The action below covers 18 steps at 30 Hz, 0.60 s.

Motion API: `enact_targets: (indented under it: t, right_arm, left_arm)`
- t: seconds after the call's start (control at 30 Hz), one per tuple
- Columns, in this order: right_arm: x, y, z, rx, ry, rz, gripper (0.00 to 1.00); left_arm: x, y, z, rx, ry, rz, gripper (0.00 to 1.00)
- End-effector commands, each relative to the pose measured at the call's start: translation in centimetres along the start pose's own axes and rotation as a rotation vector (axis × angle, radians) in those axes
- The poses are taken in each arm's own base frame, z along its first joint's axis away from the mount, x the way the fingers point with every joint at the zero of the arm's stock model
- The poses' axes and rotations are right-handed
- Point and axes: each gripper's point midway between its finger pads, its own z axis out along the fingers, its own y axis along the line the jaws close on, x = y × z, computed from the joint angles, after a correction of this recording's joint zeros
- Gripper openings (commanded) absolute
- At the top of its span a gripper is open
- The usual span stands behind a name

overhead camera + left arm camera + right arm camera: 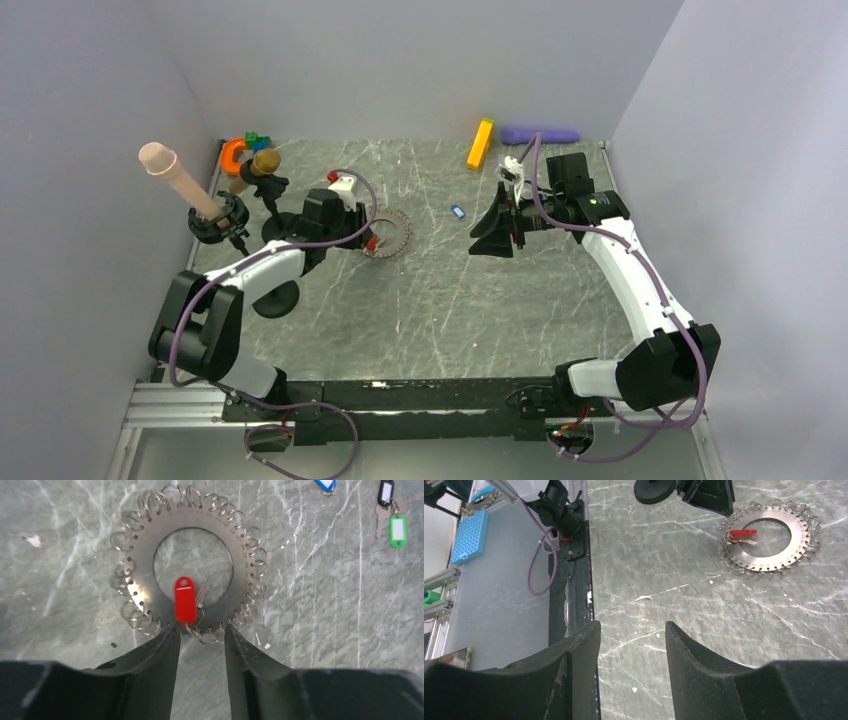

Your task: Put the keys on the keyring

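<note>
The keyring [150, 535] is a flat silver disc with a hollow centre and small wire rings round its rim. It lies left of the table's middle [395, 235]. The red key [185, 600] lies on its near side, its wire ring at the rim. My left gripper [202, 626] is open, its fingertips raised clear of the keyring. The blue key [458, 211] lies loose on the table. The black key [385, 492] and the green key [398, 530] lie together to its right. My right gripper [631, 625] hovers open and empty.
An orange block [480, 144] and a purple cylinder [540, 135] lie at the back wall. Stands holding a beige peg [180, 178] and other parts crowd the back left. A round black base [278, 298] sits beside the left arm.
</note>
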Motion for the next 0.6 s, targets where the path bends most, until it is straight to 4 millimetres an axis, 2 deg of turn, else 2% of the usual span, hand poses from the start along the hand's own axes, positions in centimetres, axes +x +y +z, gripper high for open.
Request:
enact_targets:
  t: [0.0, 0.13, 0.23, 0.3, 0.33, 0.37, 0.4, 0.47, 0.57]
  right_arm:
    - [-0.8, 0.1, -0.3, 0.013, -0.024, -0.064, 0.55]
    - [-0.5, -0.2, -0.5, 0.047, -0.008, -0.08, 0.55]
    - [-0.5, -0.6, -0.9, 0.09, 0.01, -0.099, 0.55]
    - [-0.6, -0.9, -1.3, 0.128, 0.021, -0.113, 0.55]
    - [-0.8, -1.1, -1.6, 0.152, 0.023, -0.118, 0.55]
    - [-1.1, -1.3, -2.0, 0.176, 0.023, -0.124, 0.55]
    - [-1.4, -1.4, -2.5, 0.206, 0.023, -0.133, 0.56]
    - [-2.2, -2.0, -3.7, 0.287, 0.02, -0.144, 0.56]
    - [-3.8, -3.0, -6.2, 0.44, -0.005, -0.149, 0.6]
  left_arm:
    - [-2.6, -0.7, -2.9, -0.01, -0.077, 0.034, 0.47]
    - [-3.4, -2.0, -6.0, 0.027, -0.112, 0.073, 0.55]
    - [-4.2, -4.2, -9.4, 0.07, -0.168, 0.133, 0.58]
    - [-4.8, -5.9, -12.0, 0.07, -0.219, 0.177, 0.64]
    - [-5.0, -7.2, -13.4, 0.097, -0.242, 0.2, 0.71]
    - [-5.5, -8.3, -14.9, 0.105, -0.278, 0.214, 0.9]
    - [-5.8, -9.1, -16.2, 0.12, -0.302, 0.209, 0.98]
    - [-6.4, -10.3, -19.2, 0.156, -0.344, 0.175, 0.99]
    - [-7.8, -10.6, -24.0, 0.206, -0.437, 0.11, 1.0]
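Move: The keyring lies flat just under the left fingers, its middle about 4 cm ahead, 3 cm to their right and 2 cm below; the blue key is roughly 8 cm ahead and 20 cm to the right. From the right hand, the green key is some 14 cm ahead, 4 cm right and 19 cm below, the black key about 5 cm beyond it, and the keyring 17 cm ahead and 23 cm left. The left fingers, already partly open at the keyring's near rim, open wide and come clear as the hand climbs about 18 cm and then swings back some 13 cm, tipping its fingers upward. The right hand stays open and high, easing right and forward about 3 cm towards the green and black keys while turning slightly clockwise. ##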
